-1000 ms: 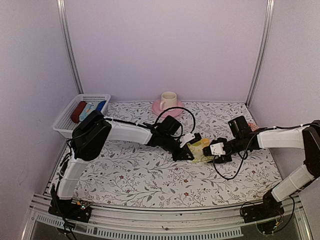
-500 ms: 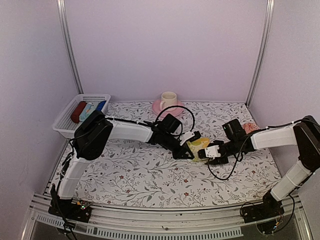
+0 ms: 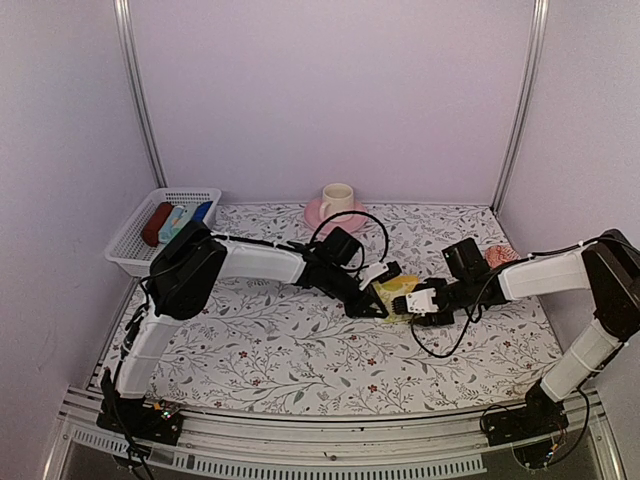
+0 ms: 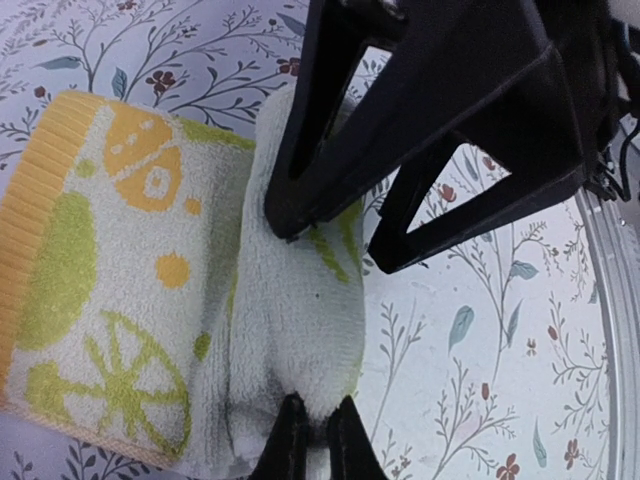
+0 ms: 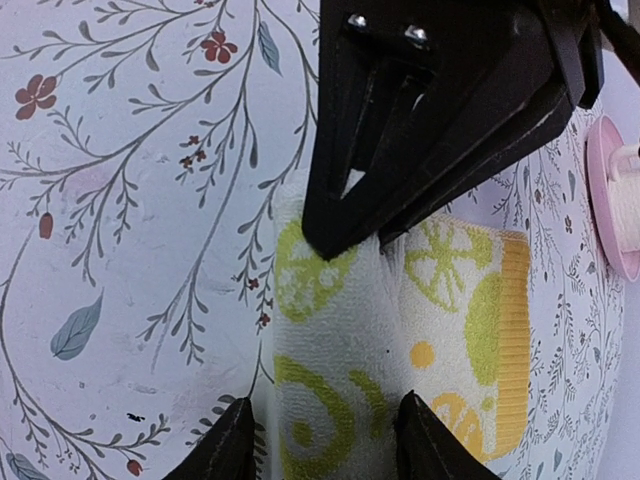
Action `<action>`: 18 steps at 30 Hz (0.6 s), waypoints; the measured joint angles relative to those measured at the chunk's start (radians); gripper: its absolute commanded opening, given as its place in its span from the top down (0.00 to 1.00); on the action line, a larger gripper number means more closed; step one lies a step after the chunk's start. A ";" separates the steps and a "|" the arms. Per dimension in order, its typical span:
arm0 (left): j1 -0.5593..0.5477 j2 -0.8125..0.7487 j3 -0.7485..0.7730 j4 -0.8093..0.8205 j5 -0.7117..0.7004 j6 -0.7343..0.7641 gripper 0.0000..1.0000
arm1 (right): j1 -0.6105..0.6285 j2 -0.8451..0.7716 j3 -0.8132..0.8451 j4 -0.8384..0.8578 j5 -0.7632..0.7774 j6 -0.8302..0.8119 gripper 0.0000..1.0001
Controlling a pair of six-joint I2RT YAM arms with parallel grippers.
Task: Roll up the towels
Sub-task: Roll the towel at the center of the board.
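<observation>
One pale yellow towel (image 3: 394, 292) with green printed marks lies mid-table, partly rolled. In the left wrist view its roll (image 4: 300, 320) runs up from my left gripper (image 4: 317, 440), which is shut on the roll's near end; the flat part (image 4: 110, 300) spreads to the left. My right gripper (image 5: 330, 440) comes from the opposite side and straddles the roll (image 5: 335, 380), one finger at its outer edge, the other in the crease against the flat part (image 5: 460, 300). In the top view both grippers (image 3: 376, 299) (image 3: 414, 303) meet at the towel.
A white basket (image 3: 128, 247) at the back left holds dark red, pale blue and deep blue rolls. A pink saucer (image 3: 316, 214) with a cream cup (image 3: 336, 199) stands at the back centre. A small pinkish object (image 3: 497, 255) lies behind the right arm.
My right gripper has slid left onto the towel and its fingers have drawn in around the roll. The left gripper keeps its pinch and has barely moved.
</observation>
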 measured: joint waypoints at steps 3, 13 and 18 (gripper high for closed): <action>0.002 0.002 0.002 0.000 0.006 -0.001 1.00 | 0.003 0.009 0.000 0.004 0.011 0.002 0.57; 0.008 0.003 0.000 0.001 0.016 0.000 0.75 | 0.016 0.079 0.040 0.003 0.047 0.017 0.75; 0.012 -0.029 -0.049 0.031 0.013 0.006 0.44 | 0.019 0.089 0.071 -0.036 0.048 0.032 0.80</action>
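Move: The towel's rolled part lies crosswise between the hands: its middle is about 4 cm to the right of the left hand, which still pinches its left end, and 1 cm lower. From the open right hand, straddling its right end, that middle is some 4 cm left, 1 cm ahead and 2 cm below. The unrolled flap lies about 5 cm beyond the roll. The red bowl stands roughly 16 cm ahead and 19 cm right of the right hand. Right hand sinks about 1.5 cm, edges forward and pinches the roll's right end as the left lets go. ##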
